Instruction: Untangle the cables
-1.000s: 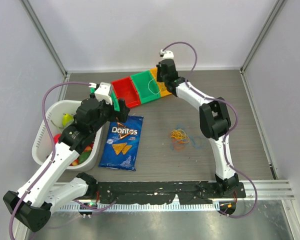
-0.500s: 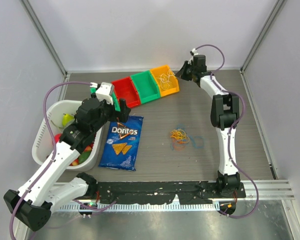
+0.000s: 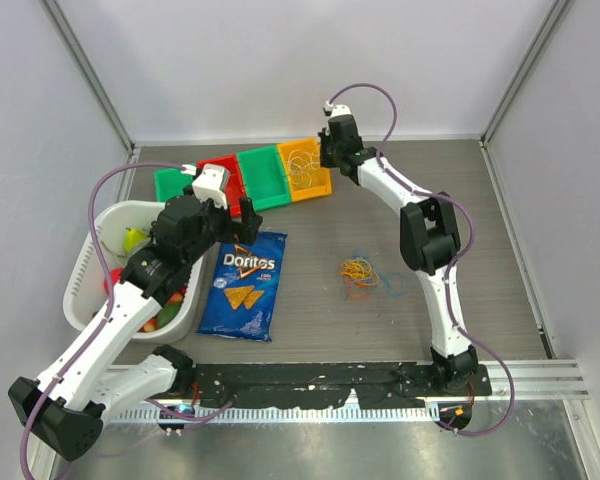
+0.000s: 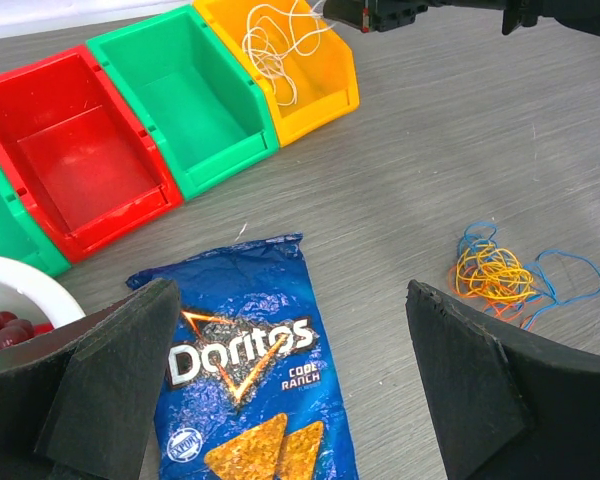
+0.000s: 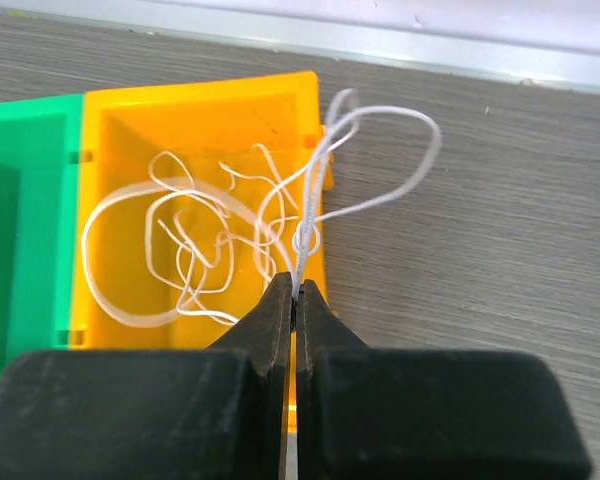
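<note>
A tangle of thin orange, yellow and blue cables (image 3: 360,272) (image 4: 495,275) lies on the table, right of centre, with no gripper near it. More white cables (image 3: 302,162) (image 4: 273,45) (image 5: 185,250) lie coiled in the orange bin (image 3: 318,185) (image 5: 180,125). My right gripper (image 3: 326,155) (image 5: 296,288) hangs over that bin's right edge, shut on a white strand (image 5: 385,190) that loops out over the table. My left gripper (image 3: 244,208) (image 4: 290,320) hovers wide open above the chip bag, holding nothing.
A blue Doritos bag (image 3: 245,285) (image 4: 250,370) lies left of the tangle. A row of green (image 3: 260,175), red (image 3: 225,172) and green (image 3: 173,184) bins runs left from the orange bin. At the far left stands a white basket (image 3: 88,262) of fruit.
The right gripper swung out to the back right, then returned over the orange bin. The bin row now sits farther left. The left arm has not moved.
</note>
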Controlling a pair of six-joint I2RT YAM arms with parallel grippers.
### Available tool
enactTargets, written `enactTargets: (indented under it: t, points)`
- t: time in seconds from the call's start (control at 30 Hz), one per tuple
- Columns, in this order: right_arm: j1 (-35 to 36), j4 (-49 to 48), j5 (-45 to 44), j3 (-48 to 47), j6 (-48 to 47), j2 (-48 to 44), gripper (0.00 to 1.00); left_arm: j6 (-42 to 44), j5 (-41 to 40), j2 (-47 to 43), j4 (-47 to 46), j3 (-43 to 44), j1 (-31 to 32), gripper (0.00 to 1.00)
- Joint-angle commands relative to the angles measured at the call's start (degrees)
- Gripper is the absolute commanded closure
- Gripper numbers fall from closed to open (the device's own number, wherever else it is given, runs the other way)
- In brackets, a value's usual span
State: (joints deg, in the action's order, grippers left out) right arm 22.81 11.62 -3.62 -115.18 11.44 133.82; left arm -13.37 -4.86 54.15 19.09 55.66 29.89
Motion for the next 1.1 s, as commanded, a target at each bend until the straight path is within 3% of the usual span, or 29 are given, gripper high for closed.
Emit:
enactTargets:
  t: [0.0, 0.23, 0.43, 0.8, 1.07]
  points:
    - [0.0, -1.3, -8.9, -0.4, -4.1, -7.1, 0.99, -0.7, 0.6, -0.2, -2.9, 0.0, 0.0, 0.00]
    - [1.9, -0.9, -1.9, -1.5, -5.6, -8.7, 0.99, -0.7, 0.6, -0.3, -2.9, 0.0, 0.1, 0.00]
    - [3.6, 1.0, 0.5, -5.2, -4.3, -4.6, 0.99, -0.7, 0.5, -0.3, -2.9, 0.1, 0.1, 0.00]
    - [4.7, 2.4, 0.4, -9.2, -2.3, 2.9, 0.99, -0.7, 0.6, -0.5, -2.9, 0.1, 0.2, 0.00]
    - [4.5, 4.9, -5.2, -11.6, -0.4, 8.5, 0.99, -0.5, 0.3, -0.4, -2.8, 0.0, 0.2, 0.00]
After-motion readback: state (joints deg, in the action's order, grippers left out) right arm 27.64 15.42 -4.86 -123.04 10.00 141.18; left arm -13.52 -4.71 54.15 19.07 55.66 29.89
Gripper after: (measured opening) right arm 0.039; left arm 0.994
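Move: The right hand holds the white cable, fingers shut, at the right wall of the orange bin; the bin's middle is about 6 cm to its left, 2 cm ahead and 5 cm below. The green bin next door is some 16 cm to the hand's left, level with it. The yellow-blue cable pile lies about 28 cm back and 7 cm right, roughly 8 cm below. From the left hand, the orange bin is some 32 cm ahead, 14 cm right and 21 cm below. With the white cable still pinched in shut fingers, the right hand first rises straight up about 6 cm from beside the orange bin's right wall, clearing its rim, then swings some 5 cm left over the bin with a slight counter-clockwise turn of the wrist. From there it sinks quickly, about 9 cm, down into the right half of the bin, ending a little lower than it began and keeping its hold on the cable. ##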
